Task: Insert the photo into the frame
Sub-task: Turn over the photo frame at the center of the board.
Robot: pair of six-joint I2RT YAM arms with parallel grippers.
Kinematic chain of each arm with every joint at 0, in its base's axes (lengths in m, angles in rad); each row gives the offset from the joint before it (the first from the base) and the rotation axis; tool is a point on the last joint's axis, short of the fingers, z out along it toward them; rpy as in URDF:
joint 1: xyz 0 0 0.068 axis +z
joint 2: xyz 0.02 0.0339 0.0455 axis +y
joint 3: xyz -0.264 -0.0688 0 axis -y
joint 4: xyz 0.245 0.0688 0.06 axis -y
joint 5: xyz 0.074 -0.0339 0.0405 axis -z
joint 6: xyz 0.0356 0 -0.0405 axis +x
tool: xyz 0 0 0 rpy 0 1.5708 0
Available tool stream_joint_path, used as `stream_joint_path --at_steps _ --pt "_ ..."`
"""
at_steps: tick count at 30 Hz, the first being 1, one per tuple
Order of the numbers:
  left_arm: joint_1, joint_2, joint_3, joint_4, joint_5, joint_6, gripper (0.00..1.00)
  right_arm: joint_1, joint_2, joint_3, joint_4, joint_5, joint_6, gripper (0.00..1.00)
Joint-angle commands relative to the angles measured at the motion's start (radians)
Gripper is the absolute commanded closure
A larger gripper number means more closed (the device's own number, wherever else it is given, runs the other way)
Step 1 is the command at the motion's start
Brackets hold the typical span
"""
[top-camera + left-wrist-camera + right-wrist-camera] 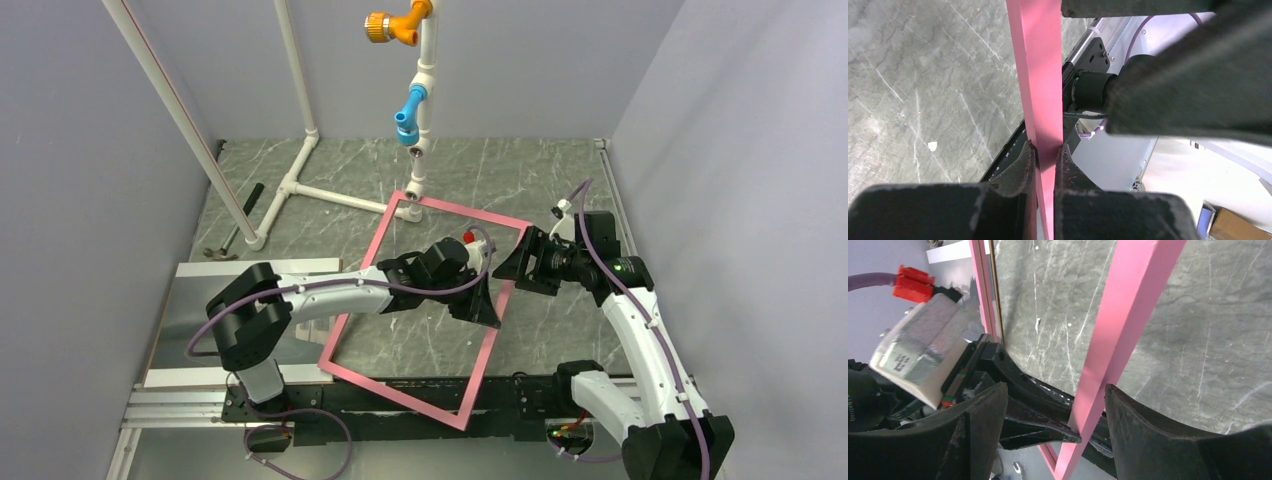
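The frame (460, 208), thin and pink with an open middle, is held tilted above the marble table. My left gripper (490, 305) is shut on its right rail; the left wrist view shows the pink rail (1040, 75) pinched between both fingers of this gripper (1045, 150). My right gripper (512, 264) is open just beyond that same rail. In the right wrist view the rail (1128, 315) runs between the spread fingers of the right gripper (1054, 390), close to the right finger. The photo (190, 310), glossy grey with a white margin, lies flat at the table's left under my left arm.
A white pipe stand (300, 185) with orange (392, 27) and blue (408, 108) fittings rises at the back, its foot close to the frame's far corner. A dark hand tool (240, 215) lies at the back left. Grey walls close in both sides.
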Motion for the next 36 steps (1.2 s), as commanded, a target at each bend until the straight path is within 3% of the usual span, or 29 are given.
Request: stream_joint_path --at_steps 1,8,16,24,26,29,33,36 --pt "0.001 -0.111 -0.009 0.149 -0.008 0.037 1.0 -0.024 -0.008 -0.017 0.042 -0.069 -0.015 0.29" --pt "0.001 -0.183 -0.038 0.172 -0.019 0.028 1.0 -0.087 0.024 0.014 0.042 -0.133 -0.05 0.32" --pt "0.001 -0.209 -0.059 0.234 0.045 -0.002 1.0 -0.098 0.031 -0.051 0.293 -0.349 0.114 0.36" --pt "0.001 -0.262 -0.071 0.201 0.019 0.014 0.99 -0.099 0.024 -0.032 0.293 -0.333 0.143 0.88" --pt "0.001 -0.265 -0.064 0.186 0.019 0.021 0.92 -0.098 0.024 -0.02 0.283 -0.32 0.145 1.0" --pt "0.001 -0.264 -0.049 0.159 0.023 0.037 0.77 -0.098 0.03 0.008 0.262 -0.302 0.142 1.0" --pt "0.001 -0.264 0.003 0.086 0.02 0.084 0.39 -0.098 0.043 0.072 0.203 -0.258 0.133 1.0" --pt "0.001 -0.261 0.076 -0.064 -0.016 0.134 0.18 -0.098 0.059 0.137 0.13 -0.209 0.124 1.0"
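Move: For the open right hand, the photo frame's raised right bar runs between and just past its fingertips, its nearest stretch about 3 cm below and 1 cm ahead. The left gripper holds that bar roughly 7 cm back, 2 cm left and 4 cm lower; the frame's far right corner lies some 8 cm ahead, 3 cm right and 3 cm below. For the left hand, the same bar is already pinched between its fingers at the hand point. The left hand, keeping its pinch on the frame's right bar, lifts it about 7 cm with a slight drift left and a roll of some 10 degrees that lowers the hand's left side, while the right hand goes a little forward, up and left, rolls its left side up about 15 degrees, then shuts its fingers on the bar just beyond the left hand. With the right fingers pinching the bar and starting to ease up and forward, the left hand opens wide around the bar and lets go, rising another centimetre or so. ##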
